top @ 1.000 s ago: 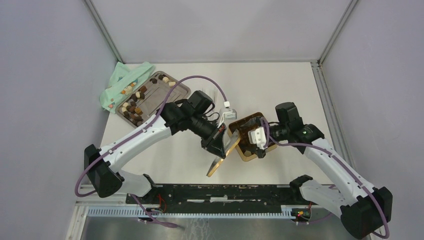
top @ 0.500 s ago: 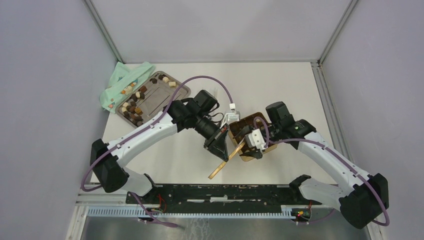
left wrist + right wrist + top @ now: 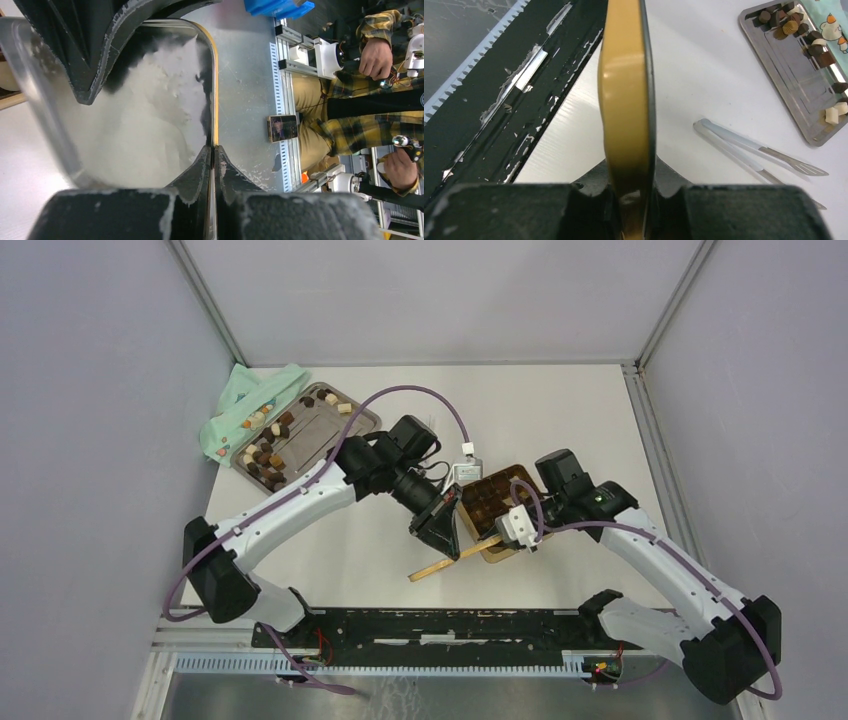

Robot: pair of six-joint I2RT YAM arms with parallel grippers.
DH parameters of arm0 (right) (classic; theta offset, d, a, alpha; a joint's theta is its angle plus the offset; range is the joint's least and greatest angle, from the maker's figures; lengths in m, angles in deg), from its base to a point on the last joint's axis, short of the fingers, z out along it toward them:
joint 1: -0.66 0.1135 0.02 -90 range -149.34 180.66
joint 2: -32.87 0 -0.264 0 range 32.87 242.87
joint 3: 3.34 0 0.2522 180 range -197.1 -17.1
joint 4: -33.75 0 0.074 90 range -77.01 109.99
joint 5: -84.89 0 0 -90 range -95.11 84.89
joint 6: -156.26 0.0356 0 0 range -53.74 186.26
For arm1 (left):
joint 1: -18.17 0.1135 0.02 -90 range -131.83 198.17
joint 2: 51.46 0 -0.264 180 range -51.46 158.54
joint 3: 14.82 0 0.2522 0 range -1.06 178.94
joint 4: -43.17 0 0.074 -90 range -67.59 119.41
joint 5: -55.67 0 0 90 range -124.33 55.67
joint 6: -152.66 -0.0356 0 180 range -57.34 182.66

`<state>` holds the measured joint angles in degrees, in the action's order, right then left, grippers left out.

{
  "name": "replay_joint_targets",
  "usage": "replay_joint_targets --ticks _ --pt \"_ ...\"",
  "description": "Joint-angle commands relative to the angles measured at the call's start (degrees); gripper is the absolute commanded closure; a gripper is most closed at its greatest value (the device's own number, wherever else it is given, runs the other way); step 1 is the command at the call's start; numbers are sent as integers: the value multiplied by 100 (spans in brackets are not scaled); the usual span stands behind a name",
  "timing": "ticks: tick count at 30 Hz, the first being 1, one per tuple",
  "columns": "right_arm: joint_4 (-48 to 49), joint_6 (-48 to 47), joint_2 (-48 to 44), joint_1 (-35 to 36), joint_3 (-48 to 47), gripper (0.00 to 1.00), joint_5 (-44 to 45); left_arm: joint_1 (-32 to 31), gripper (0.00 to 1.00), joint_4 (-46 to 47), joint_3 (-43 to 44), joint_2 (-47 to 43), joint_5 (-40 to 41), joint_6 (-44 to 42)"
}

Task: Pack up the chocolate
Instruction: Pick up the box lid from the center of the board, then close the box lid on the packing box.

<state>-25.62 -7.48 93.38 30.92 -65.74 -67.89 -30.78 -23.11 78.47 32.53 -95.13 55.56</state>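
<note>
The gold tin (image 3: 522,476) lies mid-table with dark chocolate (image 3: 495,502) pieces in its cells. More chocolate (image 3: 268,448) lies loose on the metal tray (image 3: 330,425) at the back left, and that chocolate (image 3: 819,45) shows again in the right wrist view. The tin's gold lid (image 3: 450,562) hangs edge-on just in front of the tin. My left gripper (image 3: 445,535) is shut on the thin lid rim (image 3: 216,100). My right gripper (image 3: 512,532) is shut on the lid's other edge (image 3: 626,100), with both fingers pressed against it.
A mint-green bag (image 3: 245,405) lies beside the tray at the back left. Metal tongs (image 3: 754,152) rest on the table between the tray (image 3: 794,85) and the tin. The black base rail (image 3: 430,625) runs along the near edge.
My right gripper moved in to the lid's edge and shut on it. The lid, held steeply tilted by the left gripper before, now stands more upright and closer to the tin.
</note>
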Motion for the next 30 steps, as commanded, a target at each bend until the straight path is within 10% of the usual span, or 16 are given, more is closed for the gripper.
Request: replay_joint_targets --ticks 1,9,16,30 --pt "-337 43 -224 -36 -110 92 -190 -9 84 520 151 -295 367 170" --pt "-297 984 -646 -685 190 94 -139 104 53 2320 -581 -1951 3291 1655" --pt "189 3226 -545 -1579 15 94 -2 99 2 3528 -2084 -4103 6008 2545" --pt "-1527 3969 1225 -1912 -1228 92 1005 105 8 4912 -4641 -5058 5930 4838"
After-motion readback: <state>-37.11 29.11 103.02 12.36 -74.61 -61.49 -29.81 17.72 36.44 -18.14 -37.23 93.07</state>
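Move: The lid stands on edge between both hands. Its middle is about 7 cm below the left hand, which pinches the top rim, and roughly 6 cm to the left and 3 cm back of the right hand, which already grips its right edge. From the right hand the box lies about 10 cm ahead, 2 cm right and 15 cm below. From the left hand the tongs lie some 24 cm ahead, 5 cm left, down on the table. The lid passes to the right hand alone: the left fingers open wide and let go of its rim, and that hand swings forward, left and up, then sinks again, turning some 65 degrees counter-clockwise. The right keeps its pinch and, after easing slightly back, carries the lid about 6 cm right and 5 cm forward towards the box, turning clockwise while its fingers tip down. ##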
